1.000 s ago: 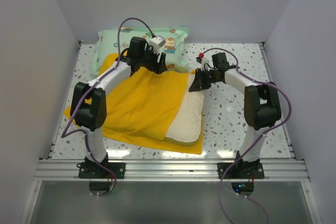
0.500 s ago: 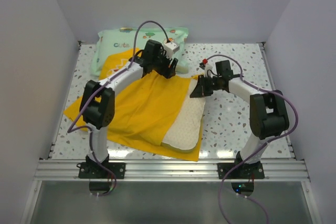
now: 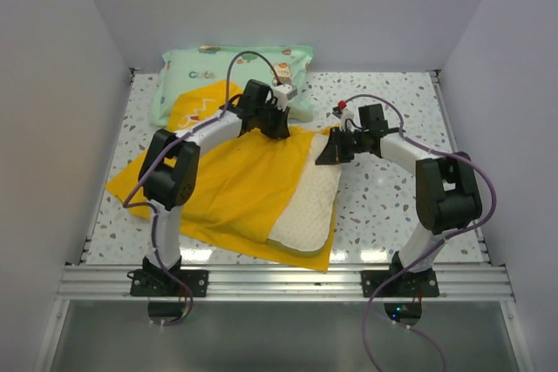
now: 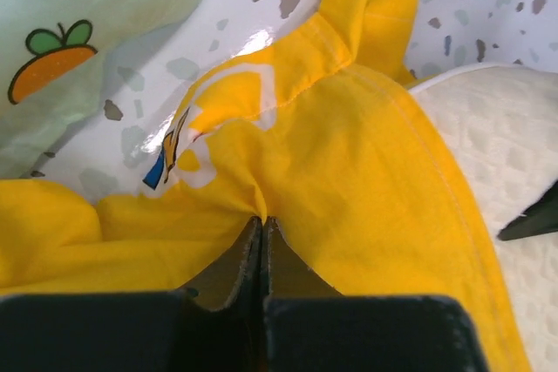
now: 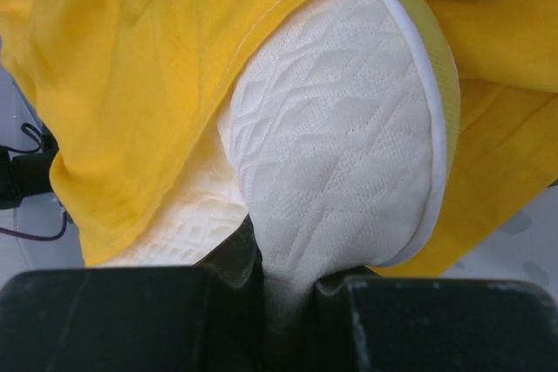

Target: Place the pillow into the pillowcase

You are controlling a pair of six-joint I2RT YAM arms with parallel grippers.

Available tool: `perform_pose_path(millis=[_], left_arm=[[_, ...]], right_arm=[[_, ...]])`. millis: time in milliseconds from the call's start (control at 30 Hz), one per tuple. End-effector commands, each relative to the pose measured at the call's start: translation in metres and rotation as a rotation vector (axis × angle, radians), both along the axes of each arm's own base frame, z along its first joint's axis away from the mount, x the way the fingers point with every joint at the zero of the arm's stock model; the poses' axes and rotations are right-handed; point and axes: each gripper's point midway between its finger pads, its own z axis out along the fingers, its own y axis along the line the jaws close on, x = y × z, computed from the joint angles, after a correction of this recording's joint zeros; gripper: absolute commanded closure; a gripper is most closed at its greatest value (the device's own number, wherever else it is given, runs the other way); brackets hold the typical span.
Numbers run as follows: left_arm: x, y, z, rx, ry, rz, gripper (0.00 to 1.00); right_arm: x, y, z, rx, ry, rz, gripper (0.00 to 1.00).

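Note:
The yellow pillowcase [image 3: 231, 176] lies spread on the table with the cream-white pillow [image 3: 307, 211] partly inside its right-hand opening. My left gripper [image 3: 277, 126] is at the case's far edge. In the left wrist view this gripper [image 4: 262, 219] is shut, pinching a puckered fold of the pillowcase [image 4: 366, 172]; the pillow [image 4: 506, 137] shows at the right. My right gripper [image 3: 328, 152] holds the pillow's far corner. In the right wrist view it [image 5: 283, 259] is shut on the quilted pillow [image 5: 331, 145], with the pillowcase [image 5: 148, 67] draped over the pillow's left part.
A mint-green cartoon-print pillow [image 3: 187, 71] lies at the back left, partly under the pillowcase's far edge, and shows as mint-green fabric [image 4: 78, 41] in the left wrist view. Speckled table [image 3: 392, 206] shows to the right. White walls enclose the table on three sides.
My left gripper has moved right along the case's far edge, dropped to the fabric and closed on it. The right gripper has kept its hold and shifted slightly toward the near edge.

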Motion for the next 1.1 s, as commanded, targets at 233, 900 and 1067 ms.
perform_pose_path(millis=[233,900,1067], left_arm=[[-0.034,-0.088,0.121,-0.36,-0.097,-0.103,1.0],[-0.054,0.038,0.14,-0.108,-0.302,-0.245,0.34],[-0.163,0.139,0.102,0.301,-0.4,-0.747,0.34]], right_arm=[[0.019,0.025,0.046,0.159,-0.084,-0.032,1.0],[0.043,-0.029,0.044,-0.007,-0.058,-0.077,0.39],[-0.018,-0.05,0.07,-0.132,0.048,-0.023,0.11]])
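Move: The left hand still pinches the pillowcase's far part; the exposed pillow's middle lies about 17 cm back and 7 cm right of it, a few centimetres lower. The green cushion is some 13 cm ahead and 12 cm left of the left hand. The right hand still grips the pillow's edge, with the exposed middle roughly 9 cm back and 4 cm left; the pillowcase's middle is about 7 cm back and 19 cm left of that hand. Left pulls pillowcase about 8 cm right and up, releases, retreats left; right shifts pillow forward, releases, withdraws right. ##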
